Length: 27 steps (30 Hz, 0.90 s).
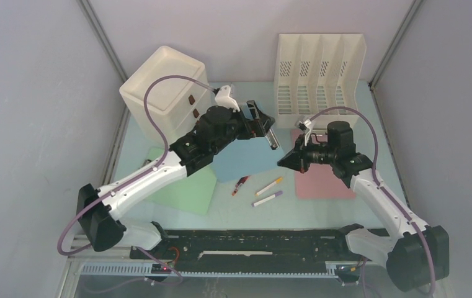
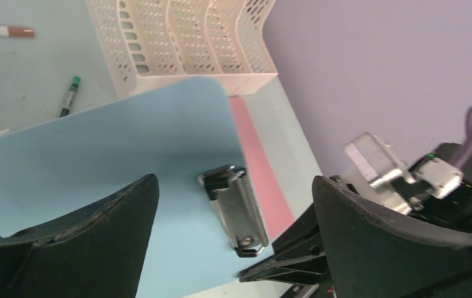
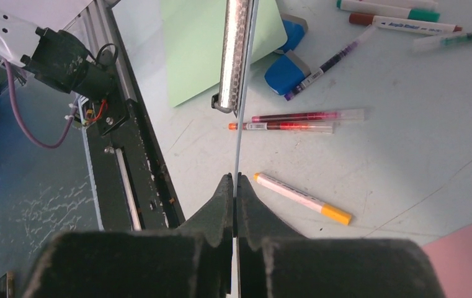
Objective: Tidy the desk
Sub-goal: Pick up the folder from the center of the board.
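A blue clipboard (image 1: 245, 160) is lifted, tilted, above the middle of the pale mint desk (image 1: 233, 214). My right gripper (image 1: 283, 160) is shut on its right edge. In the right wrist view the board (image 3: 237, 143) runs edge-on out of the closed fingertips (image 3: 224, 198), its metal clip (image 3: 234, 56) farther out. My left gripper (image 1: 263, 123) hangs open over the board's far end. In the left wrist view its fingers (image 2: 106, 230) stand wide apart around the clip (image 2: 236, 214), touching nothing.
A pink board (image 1: 323, 179) and a green sheet (image 1: 183, 186) lie flat on the desk. Loose pens (image 1: 269, 185) lie near the front, with more pens (image 3: 295, 121) and blue erasers (image 3: 286, 71) beyond. A cream drawer unit (image 1: 165, 87) and file rack (image 1: 320, 68) stand at the back.
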Each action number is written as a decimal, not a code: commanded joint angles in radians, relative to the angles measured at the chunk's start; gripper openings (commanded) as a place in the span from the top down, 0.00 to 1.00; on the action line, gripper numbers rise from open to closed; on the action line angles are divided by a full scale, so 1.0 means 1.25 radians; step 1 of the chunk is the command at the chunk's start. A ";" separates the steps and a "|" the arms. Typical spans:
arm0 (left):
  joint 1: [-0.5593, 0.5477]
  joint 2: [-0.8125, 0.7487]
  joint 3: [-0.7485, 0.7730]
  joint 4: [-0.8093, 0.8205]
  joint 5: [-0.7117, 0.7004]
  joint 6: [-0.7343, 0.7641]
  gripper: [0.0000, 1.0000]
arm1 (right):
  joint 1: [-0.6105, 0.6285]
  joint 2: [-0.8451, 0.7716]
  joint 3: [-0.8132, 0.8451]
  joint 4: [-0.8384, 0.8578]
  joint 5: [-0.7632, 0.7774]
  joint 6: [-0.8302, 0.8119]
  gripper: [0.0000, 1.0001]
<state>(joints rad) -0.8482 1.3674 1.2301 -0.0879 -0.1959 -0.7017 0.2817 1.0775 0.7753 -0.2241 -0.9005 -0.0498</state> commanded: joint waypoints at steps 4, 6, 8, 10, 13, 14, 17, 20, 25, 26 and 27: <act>0.001 -0.039 -0.009 0.049 0.034 0.029 0.00 | 0.008 -0.013 0.024 -0.005 -0.034 -0.048 1.00; 0.001 -0.056 -0.016 0.052 0.033 0.058 0.00 | 0.017 -0.013 0.042 -0.052 -0.025 -0.102 1.00; 0.004 -0.078 -0.028 0.052 0.035 0.111 0.00 | 0.011 -0.010 0.073 -0.112 -0.028 -0.160 1.00; 0.016 -0.108 -0.043 0.043 0.077 0.165 0.00 | -0.003 -0.009 0.094 -0.156 -0.030 -0.198 1.00; 0.056 -0.164 -0.072 0.022 0.176 0.226 0.00 | -0.031 -0.015 0.124 -0.225 -0.043 -0.255 1.00; 0.074 -0.184 -0.080 0.012 0.221 0.249 0.00 | -0.042 -0.019 0.132 -0.246 -0.051 -0.276 1.00; 0.124 -0.251 -0.101 -0.020 0.308 0.340 0.00 | -0.066 -0.040 0.142 -0.298 -0.069 -0.331 1.00; 0.201 -0.307 -0.099 -0.057 0.395 0.345 0.00 | -0.090 -0.054 0.148 -0.333 -0.098 -0.368 1.00; 0.286 -0.349 -0.117 -0.059 0.555 0.350 0.00 | -0.092 -0.059 0.156 -0.380 -0.131 -0.411 1.00; 0.286 -0.347 -0.120 -0.060 0.572 0.364 0.00 | -0.089 -0.059 0.157 -0.388 -0.140 -0.419 1.00; 0.286 -0.344 -0.126 -0.060 0.581 0.373 0.00 | -0.085 -0.059 0.157 -0.392 -0.145 -0.424 1.00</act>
<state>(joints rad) -0.4961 0.9283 1.0958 -0.1406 0.3542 -0.3115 0.1661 1.0241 0.9195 -0.6685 -0.9939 -0.4980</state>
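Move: My right hand already holds the blue folder by its corner at the clip end; the folder's middle is about 16 cm to its left, 5 cm ahead and 3 cm higher. The white file rack stands some 30 cm ahead, 15 cm right and 8 cm lower; the pink folder lies 10 cm ahead, 16 cm right and 20 cm below. From my open left hand, the blue folder's middle is about 8 cm left, 2 cm back and 7 cm below. I pull my wide-open left hand away from the blue folder, after a slow start, left, up and somewhat back by about 15 cm, tipping its fingers upward some 25 degrees and turning it a little clockwise. My right hand keeps its pinch on the folder's corner and draws it about 4 cm right and a little back, dipping its fingertips slightly. ##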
